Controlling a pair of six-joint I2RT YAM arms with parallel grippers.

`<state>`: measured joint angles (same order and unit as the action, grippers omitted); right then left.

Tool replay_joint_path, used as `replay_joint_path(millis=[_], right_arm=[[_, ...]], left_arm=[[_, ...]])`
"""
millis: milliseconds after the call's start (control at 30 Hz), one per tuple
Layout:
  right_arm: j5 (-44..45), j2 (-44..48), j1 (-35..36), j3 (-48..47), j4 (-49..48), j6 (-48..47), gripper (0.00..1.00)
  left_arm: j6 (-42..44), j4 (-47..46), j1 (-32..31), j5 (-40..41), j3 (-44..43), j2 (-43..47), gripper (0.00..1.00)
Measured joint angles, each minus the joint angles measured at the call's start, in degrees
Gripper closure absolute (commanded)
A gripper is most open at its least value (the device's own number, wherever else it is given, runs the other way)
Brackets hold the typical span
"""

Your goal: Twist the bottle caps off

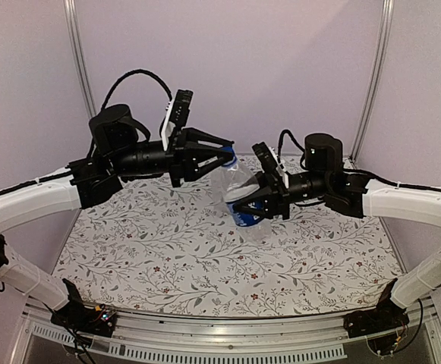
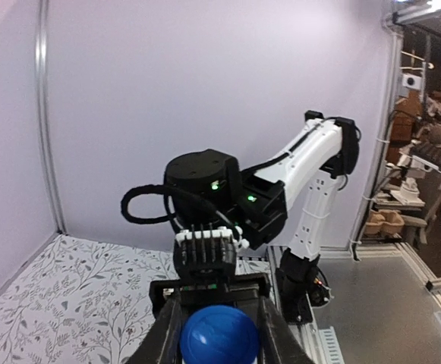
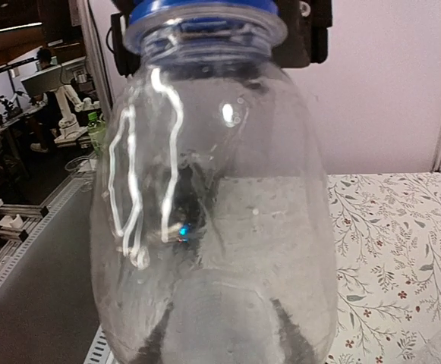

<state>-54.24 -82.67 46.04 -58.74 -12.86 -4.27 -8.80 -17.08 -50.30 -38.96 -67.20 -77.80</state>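
Observation:
A clear bottle [image 1: 239, 189] with a dark blue label band hangs tilted above the table, its blue cap [image 1: 228, 161] pointing up and to the left. My left gripper [image 1: 222, 159] is shut on that cap. In the left wrist view the cap [image 2: 218, 336] sits tight between the two dark fingers of the left gripper [image 2: 218, 324]. My right gripper [image 1: 259, 203] is shut on the bottle's lower body. In the right wrist view the bottle [image 3: 220, 197] fills the frame, with the cap [image 3: 201, 17] at the top. The right gripper [image 3: 216, 337] shows only dimly through the plastic.
The floral tablecloth [image 1: 167, 258] covers the table beneath both arms. Pale booth walls with metal posts [image 1: 80, 61] close off the back and sides. A metal rail [image 1: 205, 337] runs along the near edge between the arm bases.

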Motion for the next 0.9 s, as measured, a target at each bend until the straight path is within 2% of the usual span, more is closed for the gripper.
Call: replay_joint_path(millis=[100,233,367,467,700,900], right_arm=[[8.22,0.59,0.07,-0.15,0.52,0.22,0.67],[17.99,0.96,0.07,-0.13,1.7,-0.02,0.67],[24.24,0.96,-0.02,-0.11,2.6,0.0,0.67],[26.58,0.96,-0.09,-0.11,2.62,0.0,0.67],[28.09,2.19,-0.09,1.68,2.54,0.02,0.67],[28.74,5.05,-1.07,3.93,2.49,0.63,0.67]], left_arm=[[-2.99,1.01,-1.42,11.17,1.01,1.42,1.0],[-6.71,4.02,-5.75,30.97,0.37,1.84,1.0],[-8.24,6.08,-9.75,43.06,-1.88,1.79,0.99],[-8.83,6.88,-10.82,48.11,-3.78,1.57,0.98],[-7.89,7.39,-10.84,53.44,-4.02,1.7,0.89],[-6.03,5.01,-10.21,56.46,4.98,5.25,0.85]])
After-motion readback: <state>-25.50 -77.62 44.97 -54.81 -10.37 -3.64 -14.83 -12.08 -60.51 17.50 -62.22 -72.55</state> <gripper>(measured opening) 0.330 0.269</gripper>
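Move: The left fingers already grip the blue cap, still on the neck of the tilted bottle held by the right hand; that bottle's middle lies about 10 cm below the left hand point and 4 cm to its right. From the right hand, the cap is about 11 cm up and 4 cm to the left, level in reach. The standing bottle is some 22 cm ahead of the left hand, nearly straight out, and about 30 cm lower. Forward together go both hands, about 7 cm each, the left swinging some 45 degrees counter-clockwise and the right about 30 clockwise. The left, keeping its pinch on the cap, rises about 2 cm on the way to lift the cap off the neck, then veers left and sinks, away from the open mouth; the right keeps hold of the bottle and eases rightward. ##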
